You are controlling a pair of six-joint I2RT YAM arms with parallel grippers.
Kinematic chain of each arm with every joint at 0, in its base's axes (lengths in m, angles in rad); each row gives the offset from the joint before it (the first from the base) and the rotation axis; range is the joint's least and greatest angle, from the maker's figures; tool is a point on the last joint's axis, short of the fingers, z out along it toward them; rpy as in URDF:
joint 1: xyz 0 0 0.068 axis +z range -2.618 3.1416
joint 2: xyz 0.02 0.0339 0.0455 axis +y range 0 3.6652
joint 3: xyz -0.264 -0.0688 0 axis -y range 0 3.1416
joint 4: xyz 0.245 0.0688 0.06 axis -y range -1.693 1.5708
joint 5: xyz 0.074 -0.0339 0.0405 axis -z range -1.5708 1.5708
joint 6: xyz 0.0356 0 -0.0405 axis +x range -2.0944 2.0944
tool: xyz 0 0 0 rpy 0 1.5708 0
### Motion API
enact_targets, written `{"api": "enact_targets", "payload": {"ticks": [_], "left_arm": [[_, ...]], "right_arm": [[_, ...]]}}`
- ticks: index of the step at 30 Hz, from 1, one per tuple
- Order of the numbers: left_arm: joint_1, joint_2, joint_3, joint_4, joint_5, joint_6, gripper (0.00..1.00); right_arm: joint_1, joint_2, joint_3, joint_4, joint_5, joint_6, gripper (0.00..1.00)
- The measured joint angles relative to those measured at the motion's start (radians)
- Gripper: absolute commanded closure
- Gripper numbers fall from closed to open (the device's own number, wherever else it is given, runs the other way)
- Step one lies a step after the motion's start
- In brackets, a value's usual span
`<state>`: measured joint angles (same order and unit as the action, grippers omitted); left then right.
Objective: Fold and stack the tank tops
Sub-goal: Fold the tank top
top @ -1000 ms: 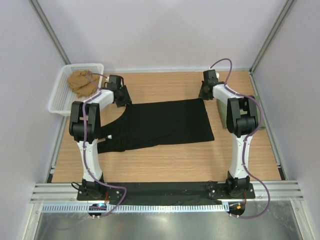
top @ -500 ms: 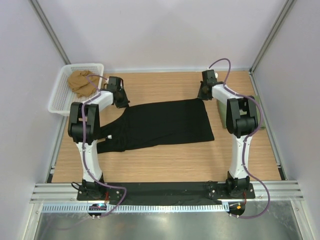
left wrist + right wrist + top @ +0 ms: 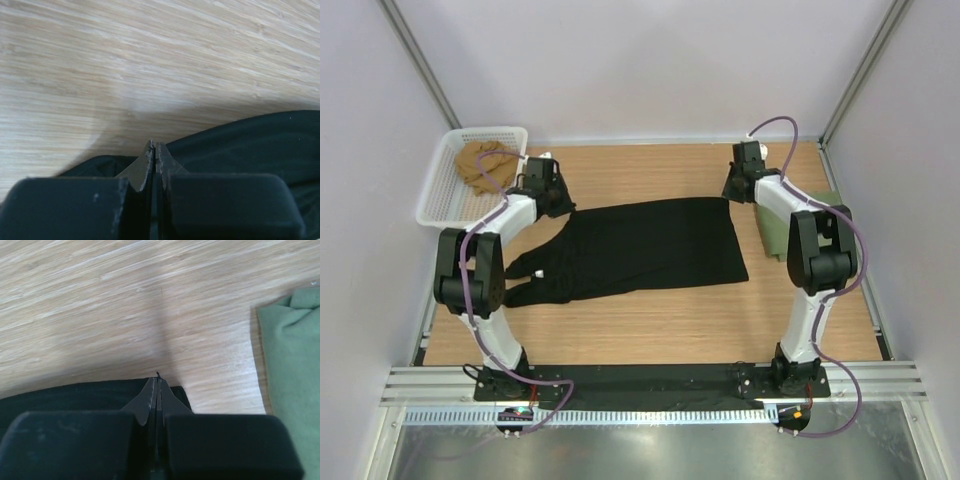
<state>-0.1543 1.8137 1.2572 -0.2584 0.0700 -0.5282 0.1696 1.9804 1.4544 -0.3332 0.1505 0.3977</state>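
Note:
The plain black tank top (image 3: 650,250) lies spread flat across the middle of the wooden table, its straps toward the left. My left gripper (image 3: 555,200) is shut on its far left edge; in the left wrist view the jaws (image 3: 154,145) are pressed together with black cloth (image 3: 250,145) bunched around them. At the far right corner my right gripper (image 3: 732,192) is shut on the black cloth, and a thread of it pokes out at the tips (image 3: 158,380). The olive green tank top (image 3: 772,238) lies folded at the right edge, partly behind the right arm, and shows in the right wrist view (image 3: 295,365).
A white mesh basket (image 3: 435,205) stands at the far left corner with a tan cloth (image 3: 485,165) bundled in it. Walls with metal posts close in the table on three sides. Bare wood (image 3: 640,330) lies between the black top and the arm bases.
The left gripper has shut on the black top's far left edge. Both arms have swung outward, the left elbow to the left and the right elbow to the right, uncovering more of the green top.

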Motion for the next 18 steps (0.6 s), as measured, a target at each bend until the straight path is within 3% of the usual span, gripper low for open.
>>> {"api": "enact_targets", "payload": {"ticks": [7, 18], "left_arm": [[-0.022, -0.083, -0.109, 0.031, -0.017, -0.021, 1.00], [-0.063, -0.410, -0.362, 0.070, -0.036, -0.051, 1.00]], "right_arm": [[0.000, -0.111, -0.124, 0.041, 0.000, 0.023, 0.99], [0.000, -0.369, -0.388, 0.077, -0.014, 0.052, 0.99]]}}
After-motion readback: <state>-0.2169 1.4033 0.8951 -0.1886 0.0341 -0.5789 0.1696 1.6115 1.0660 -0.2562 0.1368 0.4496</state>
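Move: Each hand already holds the far edge of the black tank top. From the left gripper, the near edge it is carried towards lies about 21 cm straight back and 6 cm down. The strap end is some 16 cm back and 8 cm left, and the white basket 9 cm ahead and 20 cm left. From the right gripper, the near-right corner is about 19 cm back, 3 cm right and 5 cm down; the green tank top is 16 cm right and 4 cm back. Keep both grippers shut on the raised far edge of the black tank top and draw it straight back together, about 8 cm, over the cloth towards its near edge. Lift both as they go, mostly late on the left, some 3 cm in all, with hardly any wrist turn. ##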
